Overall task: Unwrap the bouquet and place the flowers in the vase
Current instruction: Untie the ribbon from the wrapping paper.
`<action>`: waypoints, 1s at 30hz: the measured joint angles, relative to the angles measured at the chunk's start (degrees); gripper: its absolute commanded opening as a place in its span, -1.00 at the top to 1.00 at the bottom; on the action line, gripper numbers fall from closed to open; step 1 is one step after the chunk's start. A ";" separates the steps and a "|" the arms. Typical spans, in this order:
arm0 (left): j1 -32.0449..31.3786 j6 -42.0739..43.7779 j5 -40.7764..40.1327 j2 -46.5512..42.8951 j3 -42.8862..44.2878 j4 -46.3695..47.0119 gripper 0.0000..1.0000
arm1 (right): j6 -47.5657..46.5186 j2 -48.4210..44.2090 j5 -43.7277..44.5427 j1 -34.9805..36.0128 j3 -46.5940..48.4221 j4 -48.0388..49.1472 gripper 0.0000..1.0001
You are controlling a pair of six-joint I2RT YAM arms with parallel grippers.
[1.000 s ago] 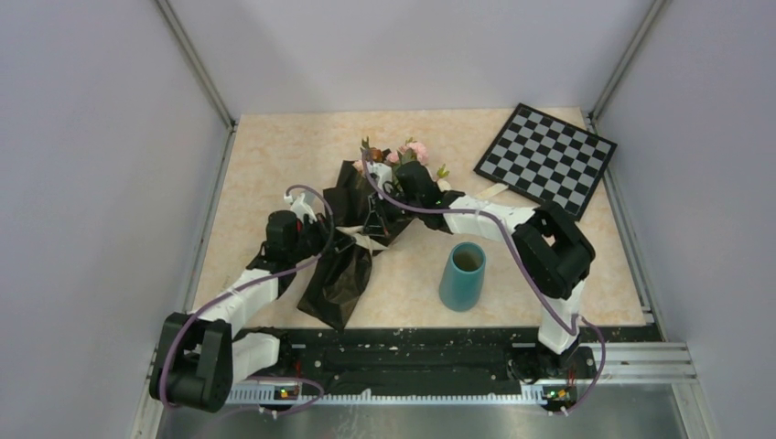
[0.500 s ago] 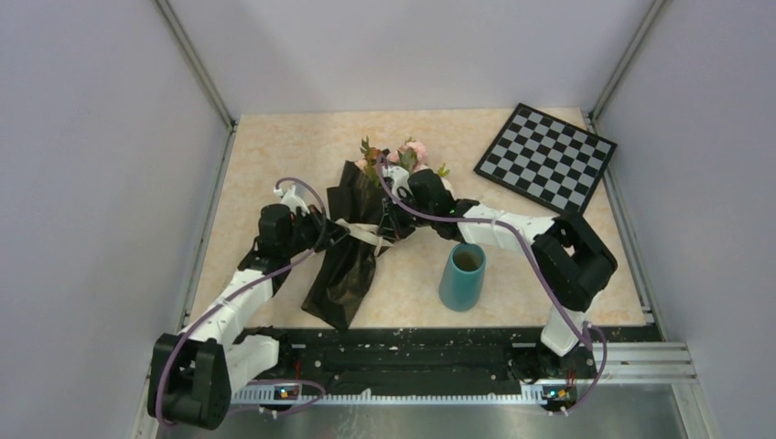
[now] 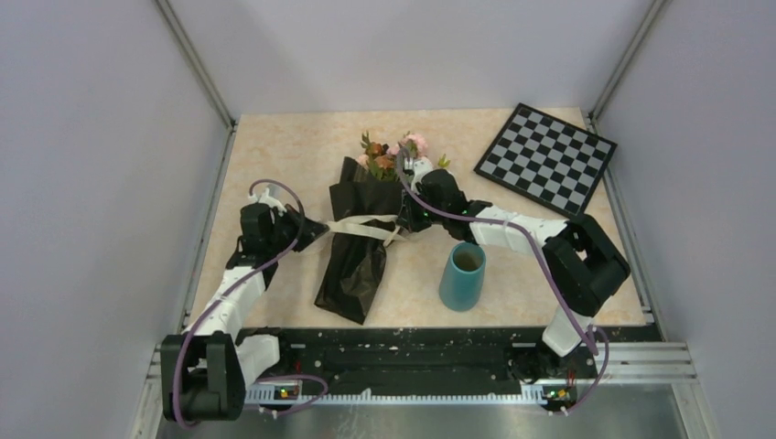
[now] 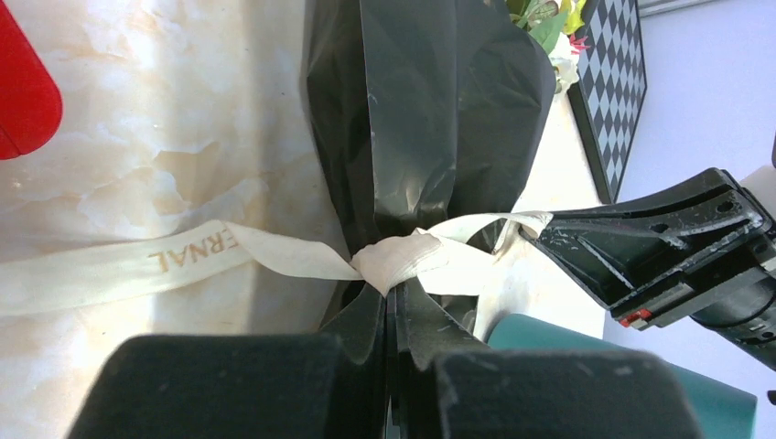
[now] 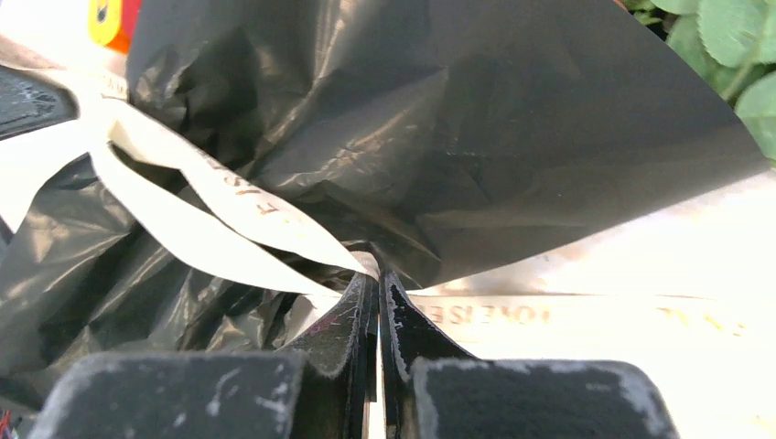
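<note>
The bouquet [image 3: 355, 245] lies in the middle of the table in glossy black paper [image 4: 430, 110], and its flowers [image 3: 392, 152] point away from me. A cream ribbon [image 3: 364, 222] runs taut across the paper between my two grippers. On the paper's left side my left gripper [image 3: 320, 230] is shut on one ribbon end, pinching it at a bunched fold. My right gripper [image 3: 409, 219], on the right side, is shut on the other ribbon end [image 5: 238, 215]. The teal vase [image 3: 462, 275] stands upright just right of the bouquet's lower half.
A black-and-white checkerboard [image 3: 546, 157] lies at the back right. A red object [image 4: 23, 91] shows at the left edge of the left wrist view, and a red-and-yellow one [image 5: 114, 13] at the top of the right wrist view. Grey walls enclose the table.
My left arm has drawn back to the left and my right gripper has shifted right, pulling the ribbon out into a long taut band. The lower end of the bouquet's paper has slid slightly to the right.
</note>
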 measured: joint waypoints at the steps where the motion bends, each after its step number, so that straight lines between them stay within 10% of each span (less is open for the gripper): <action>1: 0.92 -0.13 0.35 0.22 0.00 0.02 1.00 | 0.35 0.00 0.72 -0.28 -0.07 -0.13 1.00; 15: 9.16 -1.05 4.09 6.84 -3.91 0.81 1.00 | 4.59 -1.49 5.29 -3.04 -3.28 -0.07 0.97; 24: 9.27 0.31 4.83 8.04 -4.92 0.24 0.19 | 5.42 -2.05 5.99 -3.21 -5.29 -1.16 -0.05; 30: 9.33 4.42 3.67 6.60 -1.84 -6.60 -0.27 | 4.26 -6.03 7.45 -3.39 -7.15 -1.66 -0.30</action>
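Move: Both closed grippers still hold the ribbon above the black paper. The paper's waist is about 8 cm right of the left hand, 2 cm ahead and 6 below; the red spool is some 7 cm left, 4 ahead and 8 below. From the right hand the waist lies roughly 8 cm left, 2 ahead and 5 below, the flowers 15 cm straight ahead and 4 below, the vase 14 right, 12 back and 1 below. Each hand draws its ribbon outward about 4 cm, sinks (the left some 6), then opens and lets go. ##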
